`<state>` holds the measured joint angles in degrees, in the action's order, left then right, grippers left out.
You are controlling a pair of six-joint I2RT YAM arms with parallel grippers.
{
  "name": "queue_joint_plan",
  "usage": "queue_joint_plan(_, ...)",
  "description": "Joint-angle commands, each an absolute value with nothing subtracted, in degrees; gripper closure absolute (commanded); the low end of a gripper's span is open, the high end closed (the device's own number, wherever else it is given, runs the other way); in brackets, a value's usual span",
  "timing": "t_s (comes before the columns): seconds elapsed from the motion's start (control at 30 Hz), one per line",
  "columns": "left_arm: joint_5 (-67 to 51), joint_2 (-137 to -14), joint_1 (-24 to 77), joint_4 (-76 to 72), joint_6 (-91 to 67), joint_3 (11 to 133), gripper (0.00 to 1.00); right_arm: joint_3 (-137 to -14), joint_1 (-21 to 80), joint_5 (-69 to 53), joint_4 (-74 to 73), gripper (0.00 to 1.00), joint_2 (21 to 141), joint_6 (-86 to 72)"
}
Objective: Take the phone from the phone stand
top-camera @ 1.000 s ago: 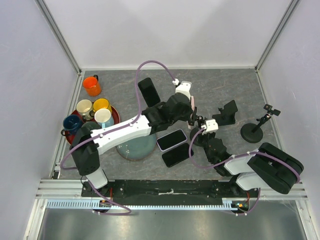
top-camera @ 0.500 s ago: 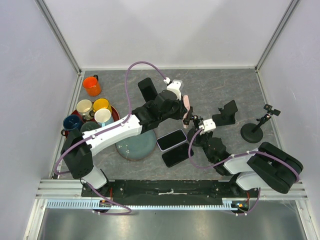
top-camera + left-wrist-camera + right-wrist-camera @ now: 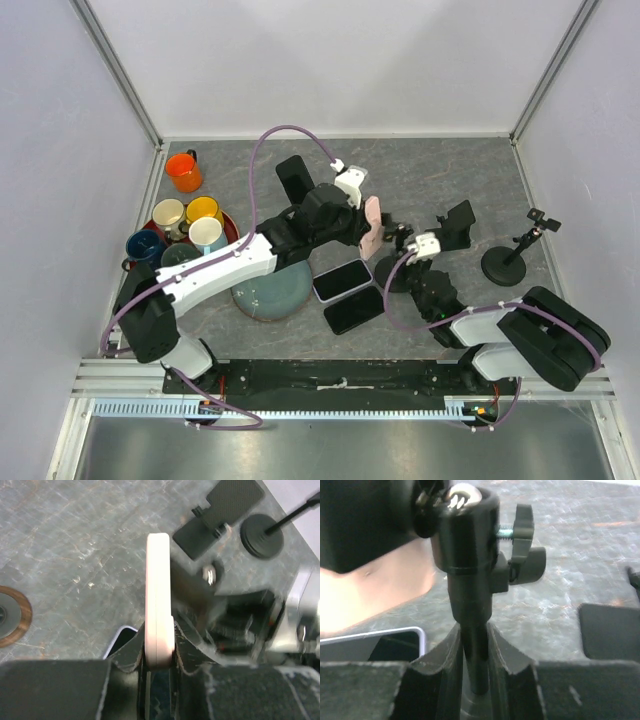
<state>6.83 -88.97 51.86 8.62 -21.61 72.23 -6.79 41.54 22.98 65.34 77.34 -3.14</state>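
Note:
My left gripper [image 3: 362, 226] is shut on the lower edge of a pink phone [image 3: 372, 224], held upright on its edge. In the left wrist view the phone [image 3: 159, 595] rises from between the jaws of the left gripper [image 3: 159, 652]. The black phone stand [image 3: 398, 250] stands just right of the phone; I cannot tell if they touch. My right gripper [image 3: 408, 272] is shut on the stand's post. In the right wrist view the right gripper [image 3: 474, 655] grips the post [image 3: 472, 625], with the phone [image 3: 375, 595] at the left behind the stand's head.
Two dark phones [image 3: 343, 279] [image 3: 354, 309] lie flat in front of the stand, and another [image 3: 297, 183] lies behind the left arm. A teal bowl [image 3: 272, 292], a tray of mugs [image 3: 231, 226] and an orange mug [image 3: 183, 171] are left. Two more stands [image 3: 452, 228] [image 3: 512, 258] are right.
My left gripper has moved left and slightly nearer with the pink phone, away from the stand's head. My right gripper has stayed on the post, shifting slightly right.

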Motion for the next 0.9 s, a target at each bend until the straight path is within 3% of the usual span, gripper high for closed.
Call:
queue_joint_plan(0.0,4.9,-83.2,50.3,14.2,-11.3,70.5,0.98,-5.8,35.3,34.0,63.3,1.0,75.8,-12.4)
queue_joint_plan(0.4,2.8,-81.7,50.8,13.7,-11.2,70.4,0.98,-5.8,34.6,31.7,62.9,1.0,75.4,-12.0)
queue_joint_plan(0.87,20.4,-75.5,49.0,25.7,-21.1,69.4,0.98,-9.1,34.6,25.5,61.3,1.0,75.9,-7.9)
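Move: The peach phone is already in the left fingers; the stand head it is leaving sits about 5 cm right of that hand, 1 cm ahead and 4 cm lower. The purple-edged phone lies some 4 cm left, 3 cm back and 20 cm below; the black phone lies 1 cm left, 10 cm back, equally low. From the right hand, gripping the stand's post, the peach phone is about 9 cm left, 2 cm back and 9 cm up; the folding stand is 15 cm right, 6 cm ahead and 8 cm down. The peach phone comes away from the stand as the hands part, both keeping their grips. The left draws it some 7 cm left, first sinking and easing back a little, pausing, then rising slightly as it goes on left, rolling its left side up. The right hand swings the post about 6 cm right, slightly forward, turning 15 degrees clockwise, then nearly holds still. ##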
